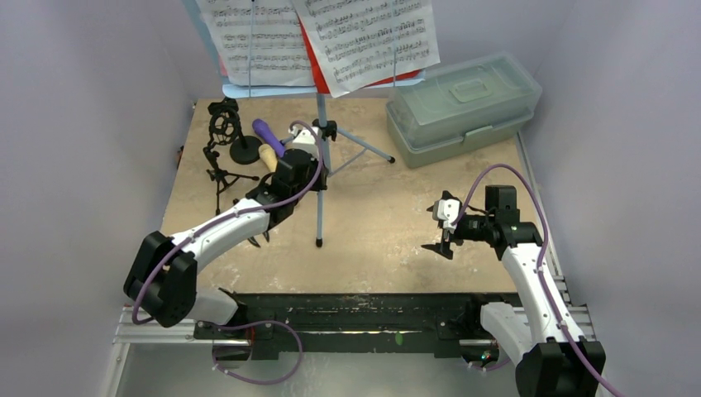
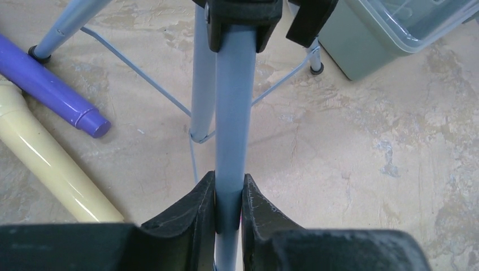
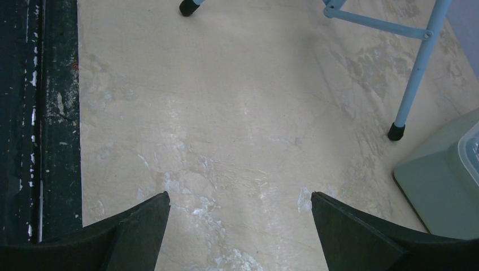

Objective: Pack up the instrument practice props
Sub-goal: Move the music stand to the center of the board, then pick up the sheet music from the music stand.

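The pale-blue music rack [image 1: 319, 157] stands at the back centre, with white sheet-music pages [image 1: 364, 33] and a red page behind them on its shelf. My left gripper [image 2: 229, 195] is shut on the rack's front leg; from above, the left gripper [image 1: 317, 175] meets the leg below its hub. The purple microphone [image 2: 51, 90] and the tan microphone [image 2: 53, 166] lie side by side left of the pole. The black round-base holder [image 1: 245, 150] and the tripod holder with ring [image 1: 221, 126] stand at the far left. My right gripper [image 3: 240, 203] hangs open over bare table.
The translucent grey-green lidded box [image 1: 463, 101] sits shut at the back right, its corner [image 3: 446, 180] close to my right gripper. One rack leg [image 3: 418, 68] reaches toward the box. A black rail [image 1: 355, 310] runs along the table's near edge.
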`<state>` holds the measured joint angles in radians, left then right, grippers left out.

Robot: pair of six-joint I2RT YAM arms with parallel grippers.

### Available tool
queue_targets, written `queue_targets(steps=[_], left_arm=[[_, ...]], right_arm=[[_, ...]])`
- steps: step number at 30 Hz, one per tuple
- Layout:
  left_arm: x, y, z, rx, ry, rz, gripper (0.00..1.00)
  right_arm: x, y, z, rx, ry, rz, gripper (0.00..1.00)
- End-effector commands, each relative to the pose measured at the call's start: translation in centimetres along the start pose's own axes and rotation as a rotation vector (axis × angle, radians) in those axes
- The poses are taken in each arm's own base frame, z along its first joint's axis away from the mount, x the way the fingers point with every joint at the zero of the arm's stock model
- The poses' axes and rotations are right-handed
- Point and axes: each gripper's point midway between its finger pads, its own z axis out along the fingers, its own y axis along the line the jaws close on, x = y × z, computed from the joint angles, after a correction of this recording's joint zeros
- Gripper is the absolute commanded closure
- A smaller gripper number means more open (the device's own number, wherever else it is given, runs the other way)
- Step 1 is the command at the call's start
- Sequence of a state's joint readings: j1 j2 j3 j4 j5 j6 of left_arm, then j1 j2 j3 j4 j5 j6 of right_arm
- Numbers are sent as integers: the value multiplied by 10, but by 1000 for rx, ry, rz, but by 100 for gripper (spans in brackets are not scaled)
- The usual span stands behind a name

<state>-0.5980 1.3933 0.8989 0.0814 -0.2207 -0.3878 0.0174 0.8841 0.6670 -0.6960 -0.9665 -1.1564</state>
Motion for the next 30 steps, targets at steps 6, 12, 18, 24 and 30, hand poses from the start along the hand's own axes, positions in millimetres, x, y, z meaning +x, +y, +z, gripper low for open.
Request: queue_targets(steps=[6,12,18,24,30], left_arm=[[-22,-6,-31,23,-57,-54,37],[-24,-5,-63,88,-16,151,14],[-17,14,-97,85,4,349,6],[10,36,-113,53,-20,380,0],[8,35,-124,72,-49,365,0]], right_arm=[[-6,1,-1,-13,-20,-2,1],[-27,-3,-7,-16,-68,7,1],[-80,-12,-29,9,-138,29,1],[-163,-54,-69,101,-181,147,1],[-248,-96,-96,122,-331,259,1]])
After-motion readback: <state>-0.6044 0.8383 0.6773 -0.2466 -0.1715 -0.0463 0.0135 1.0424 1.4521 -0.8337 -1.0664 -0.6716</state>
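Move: The left hand has its fingers shut on the music stand's front leg, some 14 cm above the board; the stand's hub is about 5 cm ahead, 2 cm right and 8 cm higher. The cream mic lies some 6 cm ahead and 10 cm left, the purple mic 15 cm ahead and 12 cm left, both about 13 cm lower. From the right hand the hub is roughly 20 cm ahead, 24 cm left and 7 cm up; the green box is 34 cm ahead, 9 cm right and 7 cm down. Back and to its left, about 10 and 7 cm, the left hand withdraws from the music stand's front leg, opening its fingers wide and letting go, rising some 6 cm and then sinking most of that again as it rolls about 15 degrees. A little later the empty right hand, still wide open, climbs fast by about 24 cm, its fingers tipping up. ##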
